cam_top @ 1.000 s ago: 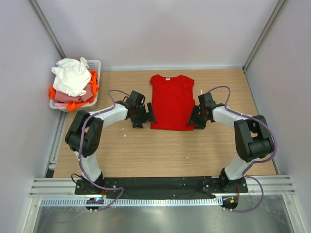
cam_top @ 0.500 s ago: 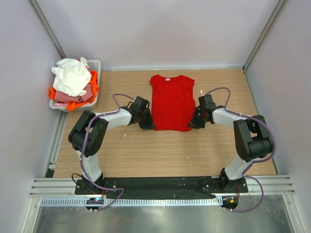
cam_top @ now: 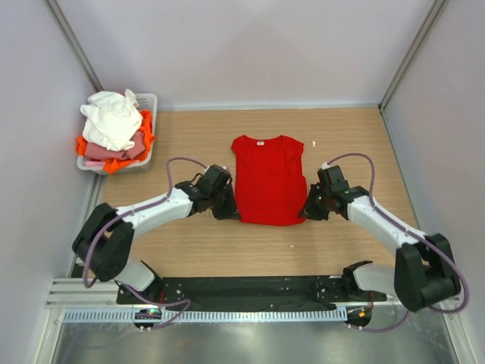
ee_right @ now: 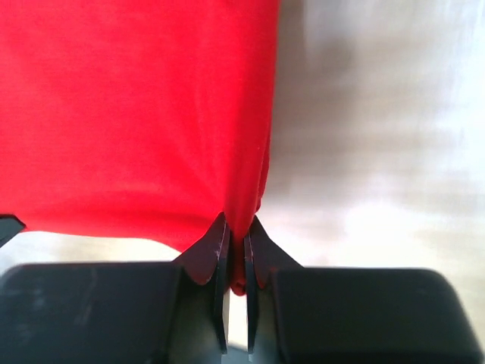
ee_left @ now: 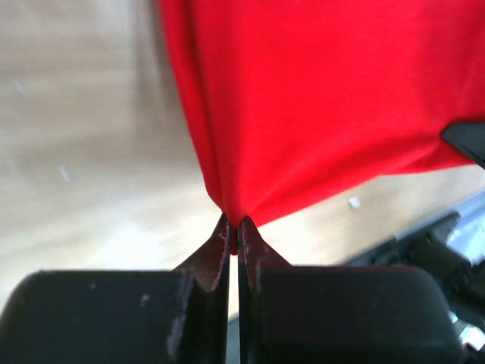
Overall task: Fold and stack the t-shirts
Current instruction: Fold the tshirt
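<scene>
A bright red t-shirt (cam_top: pixel 267 178) lies flat in the middle of the table, sleeves folded in and collar at the far end. My left gripper (cam_top: pixel 230 214) is shut on its near left corner, where the red cloth (ee_left: pixel 318 98) bunches between the pinched jaws (ee_left: pixel 233 226). My right gripper (cam_top: pixel 306 213) is shut on the near right corner, and a fold of the shirt (ee_right: pixel 129 114) sits pinched between its jaws (ee_right: pixel 236 226). More t-shirts (cam_top: pixel 114 121), white, pink and orange, are piled in the basket at the far left.
A white slotted basket (cam_top: pixel 146 102) stands in the far left corner against the wall. Grey walls close in the wooden table (cam_top: pixel 189 250) on three sides. A small white scrap (cam_top: pixel 314 143) lies right of the shirt. The arm bases sit on the black rail (cam_top: pixel 250 288) at the near edge.
Both grippers moved in to the shirt's near corners and shut on them. Both arms then drew toward the near edge, dragging the red shirt a little nearer.
</scene>
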`<state>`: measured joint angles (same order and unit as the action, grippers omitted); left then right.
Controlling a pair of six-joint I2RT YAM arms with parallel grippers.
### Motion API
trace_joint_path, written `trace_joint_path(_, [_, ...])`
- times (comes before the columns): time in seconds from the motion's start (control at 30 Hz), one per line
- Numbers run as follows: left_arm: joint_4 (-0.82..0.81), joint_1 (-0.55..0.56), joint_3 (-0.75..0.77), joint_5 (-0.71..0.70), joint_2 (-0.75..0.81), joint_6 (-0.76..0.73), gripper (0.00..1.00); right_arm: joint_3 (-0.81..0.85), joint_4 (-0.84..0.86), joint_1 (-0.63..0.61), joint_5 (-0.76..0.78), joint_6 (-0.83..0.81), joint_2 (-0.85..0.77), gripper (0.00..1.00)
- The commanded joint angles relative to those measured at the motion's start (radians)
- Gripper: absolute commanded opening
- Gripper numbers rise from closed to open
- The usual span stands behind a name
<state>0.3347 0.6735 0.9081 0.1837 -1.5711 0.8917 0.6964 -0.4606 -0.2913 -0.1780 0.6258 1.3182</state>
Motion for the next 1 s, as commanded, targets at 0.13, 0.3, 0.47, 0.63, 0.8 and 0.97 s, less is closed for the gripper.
trace_joint_path(0.13, [0.223, 0.101, 0.004, -0.13, 0.29, 0.081, 0.0, 0.009, -0.211, -0.049, 0.037, 0.078, -0.293, 0.01])
trace_joint_path(0.3, [0.331, 0.089, 0.141, -0.26, 0.284, 0.023, 0.0, 0.21, -0.259, -0.049, 0.135, 0.042, -0.226, 0.01])
trace_joint_path(0.47, [0.398, 0.028, 0.336, -0.251, 0.128, -0.059, 0.0, 0.377, -0.262, -0.048, 0.173, -0.024, -0.07, 0.01])
trace_joint_path(0.63, [0.397, -0.028, 0.446, -0.221, 0.036, -0.086, 0.0, 0.537, -0.257, -0.037, 0.221, -0.057, 0.082, 0.01])
trace_joint_path(0.8, [0.397, -0.107, 0.602, -0.173, -0.091, -0.125, 0.0, 0.698, -0.253, 0.007, 0.201, -0.086, 0.245, 0.01])
trace_joint_path(0.97, [0.469, -0.224, 0.863, -0.098, -0.34, -0.149, 0.0, 1.02, -0.276, 0.047, 0.215, -0.098, 0.573, 0.01])
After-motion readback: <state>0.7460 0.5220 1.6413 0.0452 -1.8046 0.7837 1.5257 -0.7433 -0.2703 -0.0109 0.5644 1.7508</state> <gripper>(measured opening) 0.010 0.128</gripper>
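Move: Both grippers already pinch the near-edge corners of the red t-shirt, a few centimetres above the table. From the left gripper, the shirt's left shoulder is about 23 cm ahead, 1 cm left and some 4 cm lower. The collar label is 23 cm ahead and 6 cm right. From the right gripper, the right shoulder lies about 23 cm ahead and 2 cm left, and the collar label 23 cm ahead and 12 cm left, both some 3 cm lower. Keep both grippers shut on the near-edge corners and lift them together, first drawing back 3 to 4 cm while rising, then swing forward over the shirt towards its shoulders. End about 15 cm ahead of the start and 11 cm higher, still moving forward, with the fingertips tilted some 10 degrees forward and the edge stretched between the grippers. ##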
